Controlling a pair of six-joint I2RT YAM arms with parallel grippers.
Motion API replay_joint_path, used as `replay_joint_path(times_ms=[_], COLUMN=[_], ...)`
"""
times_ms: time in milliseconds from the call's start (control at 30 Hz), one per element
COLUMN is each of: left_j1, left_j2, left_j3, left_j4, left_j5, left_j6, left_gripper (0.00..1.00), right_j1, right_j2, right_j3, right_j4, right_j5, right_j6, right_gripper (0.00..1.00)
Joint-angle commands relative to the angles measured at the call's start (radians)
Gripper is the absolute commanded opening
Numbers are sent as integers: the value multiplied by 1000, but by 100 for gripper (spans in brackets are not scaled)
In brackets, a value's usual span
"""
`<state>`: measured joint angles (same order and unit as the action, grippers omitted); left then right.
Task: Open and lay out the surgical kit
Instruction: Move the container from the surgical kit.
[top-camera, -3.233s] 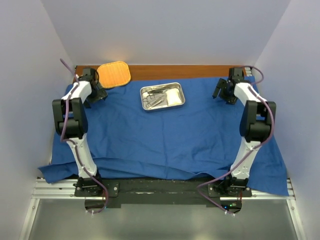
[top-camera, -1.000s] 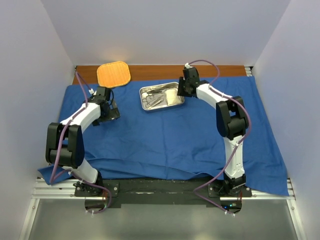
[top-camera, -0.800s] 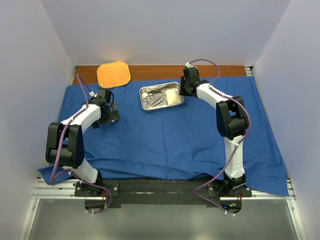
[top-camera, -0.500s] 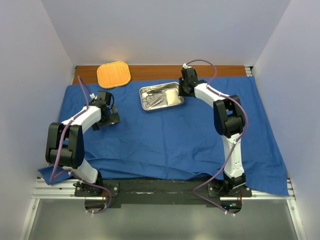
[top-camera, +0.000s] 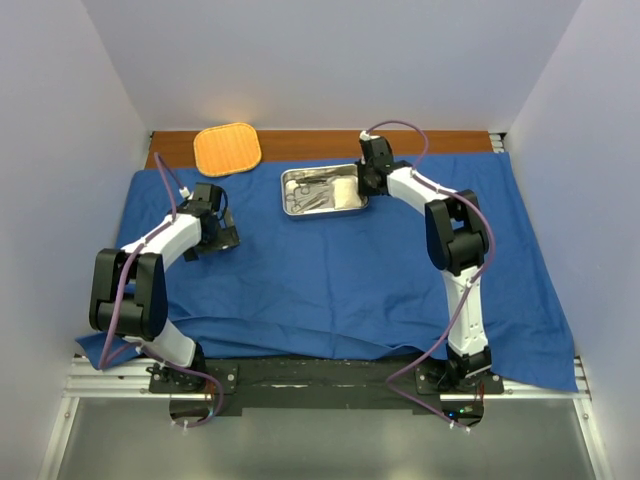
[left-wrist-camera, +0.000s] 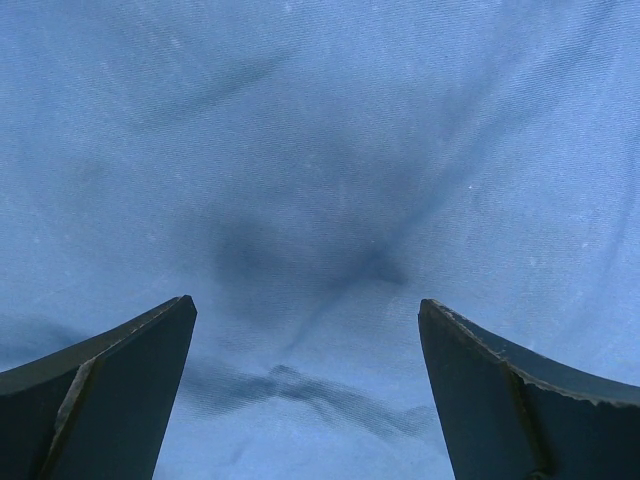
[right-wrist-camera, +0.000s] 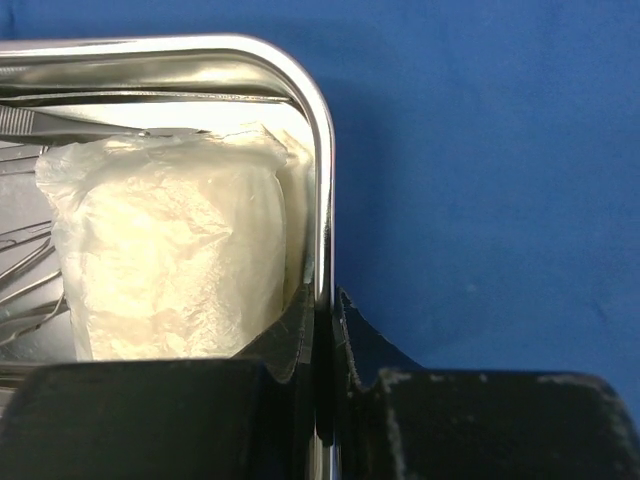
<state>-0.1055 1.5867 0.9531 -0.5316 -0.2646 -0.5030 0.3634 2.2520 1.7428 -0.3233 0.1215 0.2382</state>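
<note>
The blue cloth wrap (top-camera: 340, 270) lies spread flat over the table. On its far middle sits the shiny steel tray (top-camera: 296, 205) holding slim metal instruments (top-camera: 310, 195) and a white gauze pack (top-camera: 346, 192). My right gripper (top-camera: 366, 187) is shut on the tray's right rim (right-wrist-camera: 323, 180), one finger inside against the gauze pack (right-wrist-camera: 170, 260), the other outside over the cloth. My left gripper (top-camera: 222, 238) hangs open over bare blue cloth (left-wrist-camera: 300, 150) at the left, fingers (left-wrist-camera: 130, 370) wide apart with nothing between them.
An orange rounded-square mat (top-camera: 228, 148) lies at the far left on the brown table strip (top-camera: 440, 142). The cloth hangs over the near edge by the arm bases. White walls close in on both sides.
The right gripper closed onto the tray's right rim and turned the tray slightly. The left gripper moved across above the cloth, staying open.
</note>
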Motion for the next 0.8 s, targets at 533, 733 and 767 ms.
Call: replay_joint_path(times_ms=[533,733,767], left_j1=[-5,-3,-5], left_j2=[9,22,28], left_j3=[-13,-19,-19], left_j4=[91,119,125], left_j5=[-21,-21,-21], left_j6=[32,27,27], left_gripper=[100,100,100], right_j1=[-328,-360,-360], right_j2=[-620,-856,-882], right_j3=[-641,-856,-891], right_j4=[-5,-19,-25], right_j5=[209,441,492], right_j6=[261,577,614], right_gripper=[0,0,0])
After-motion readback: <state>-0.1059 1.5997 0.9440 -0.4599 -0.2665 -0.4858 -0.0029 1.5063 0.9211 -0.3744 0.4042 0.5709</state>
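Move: The right fingers are already shut on the container's right rim, its middle about 11 cm to their left and 2 cm ahead; inside, the white packet lies about 5 cm left and 2 cm ahead of them. The clear cloth it is taken towards is roughly 20 cm back and 26 cm right, while the orange tray stands about 20 cm ahead and 38 cm left. From the left hand the container is some 22 cm ahead and 28 cm to the right. Keeping its pinch on the right rim, the right hand swings the container to the right and back towards the clear right part of the cloth, about 24 cm right and 18 cm back, rising some 3 cm early on and then staying near that height. It sets off slowly backwards and rightwards, speeds up sideways, then goes increasingly backwards while the hand turns clockwise some 45 degrees, its fingers staying shut. ##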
